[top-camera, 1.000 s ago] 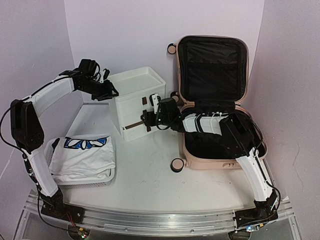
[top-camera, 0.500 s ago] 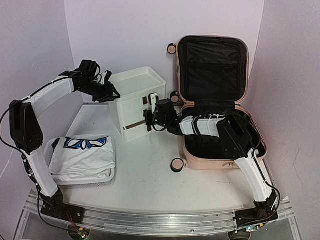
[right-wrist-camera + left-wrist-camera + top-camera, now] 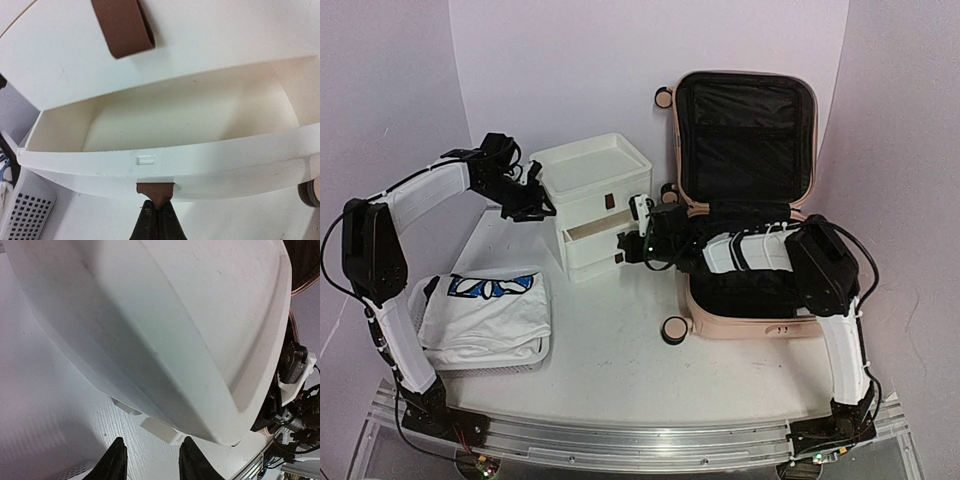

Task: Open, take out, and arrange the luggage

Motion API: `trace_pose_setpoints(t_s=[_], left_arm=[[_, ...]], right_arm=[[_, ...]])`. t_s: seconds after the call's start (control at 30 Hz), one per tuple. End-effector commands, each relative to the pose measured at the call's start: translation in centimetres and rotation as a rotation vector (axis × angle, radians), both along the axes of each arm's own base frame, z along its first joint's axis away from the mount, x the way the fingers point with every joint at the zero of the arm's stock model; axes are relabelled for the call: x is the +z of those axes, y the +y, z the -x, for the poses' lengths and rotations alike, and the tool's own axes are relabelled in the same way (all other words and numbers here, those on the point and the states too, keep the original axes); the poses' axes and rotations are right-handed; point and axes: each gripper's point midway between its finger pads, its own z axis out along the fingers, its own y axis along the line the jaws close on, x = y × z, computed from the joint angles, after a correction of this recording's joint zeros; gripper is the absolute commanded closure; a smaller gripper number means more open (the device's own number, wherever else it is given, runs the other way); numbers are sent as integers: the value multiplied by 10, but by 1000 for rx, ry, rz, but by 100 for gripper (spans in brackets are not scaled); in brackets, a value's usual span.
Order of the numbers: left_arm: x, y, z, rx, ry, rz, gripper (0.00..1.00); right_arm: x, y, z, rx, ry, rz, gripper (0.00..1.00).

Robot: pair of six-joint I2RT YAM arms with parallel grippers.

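Note:
The luggage, a pale pink hard-shell suitcase (image 3: pixel 752 322), lies open at the right with its black-lined lid (image 3: pixel 745 130) standing upright. My right gripper (image 3: pixel 630 243) reaches left from over the suitcase. It is shut on the brown pull tab (image 3: pixel 155 190) of a drawer in the white drawer unit (image 3: pixel 588 190). That drawer (image 3: pixel 190 115) stands pulled out and is empty inside. In the right wrist view the right gripper (image 3: pixel 156 209) pinches the tab's tip. My left gripper (image 3: pixel 540 203) hovers at the unit's left side. In the left wrist view the left gripper (image 3: pixel 152 460) is open with nothing between its fingers, just off the unit's (image 3: pixel 175 315) side.
A white mesh basket (image 3: pixel 535 352) holding a folded white shirt with blue print (image 3: pixel 485 300) sits at the front left. A caster wheel (image 3: pixel 674 330) sticks out of the suitcase's front left corner. A second brown tab (image 3: pixel 123 27) hangs on the drawer above.
The right gripper has shut on the brown tab and drawn the drawer out toward the suitcase. The left gripper has slid slightly down along the unit's left side.

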Motion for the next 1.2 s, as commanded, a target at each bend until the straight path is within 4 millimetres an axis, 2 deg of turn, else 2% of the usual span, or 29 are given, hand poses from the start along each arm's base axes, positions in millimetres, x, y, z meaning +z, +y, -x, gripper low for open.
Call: trace_pose_setpoints(t_s=[0.0, 0.13, 0.3, 0.37, 0.5, 0.63, 0.77, 0.87, 0.93, 1.03, 1.07, 1.13, 1.17], left_arm=[[10, 2, -1, -11, -19, 30, 63], [10, 4, -2, -5, -29, 16, 63], [13, 3, 0, -14, -32, 26, 61], [13, 5, 0, -14, -44, 11, 59], [17, 7, 1, -21, -69, -5, 54], [27, 9, 8, -61, -128, -21, 43], [46, 20, 10, -67, -265, -78, 31], [65, 31, 13, -26, -372, -108, 21], [85, 39, 19, 22, -433, -107, 15], [104, 55, 23, 130, -464, -108, 9], [105, 60, 23, 172, -459, -109, 8], [102, 68, 22, 250, -425, -93, 5], [97, 69, 21, 275, -405, -84, 2]], right_arm=[[38, -1, 46, 102, 54, -49, 100], [31, -16, 68, 96, 108, -10, 100], [40, -20, 77, 111, 124, 33, 91], [46, -21, 78, 109, 123, 40, 80], [55, -28, 83, 106, 143, 83, 50], [67, -46, 96, 129, 134, 187, 33], [75, -90, 110, 122, 56, 355, 15], [82, -136, 111, 80, -20, 553, 4], [81, -169, 108, 33, -11, 631, 2], [64, -226, 101, -87, 137, 634, 2], [58, -250, 97, -163, 212, 620, 2], [51, -279, 99, -260, 307, 621, 2], [49, -286, 101, -279, 340, 623, 2]])
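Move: The right hand already pinches the leather pull of the cabinet's half-open middle drawer. From there the upper drawer's pull is about 5 cm ahead, 3 left and 7 above. The open suitcase's lower shell lies roughly 30 cm right and 3 back, its nearest wheel some 10 right, 14 back and 8 below. From the left hand, the held pull is about 16 cm right, 2 back and 10 below. Still pinching the leather pull, the right hand draws the middle drawer out, back and slightly right by about 6 cm. It then opens wide to let go and backs off, before rising and swinging right over the suitcase, rolling some 30 degrees. The left hand stays close by the cabinet's left side, then opens wide and pulls up, left and back, about 10 cm away. ##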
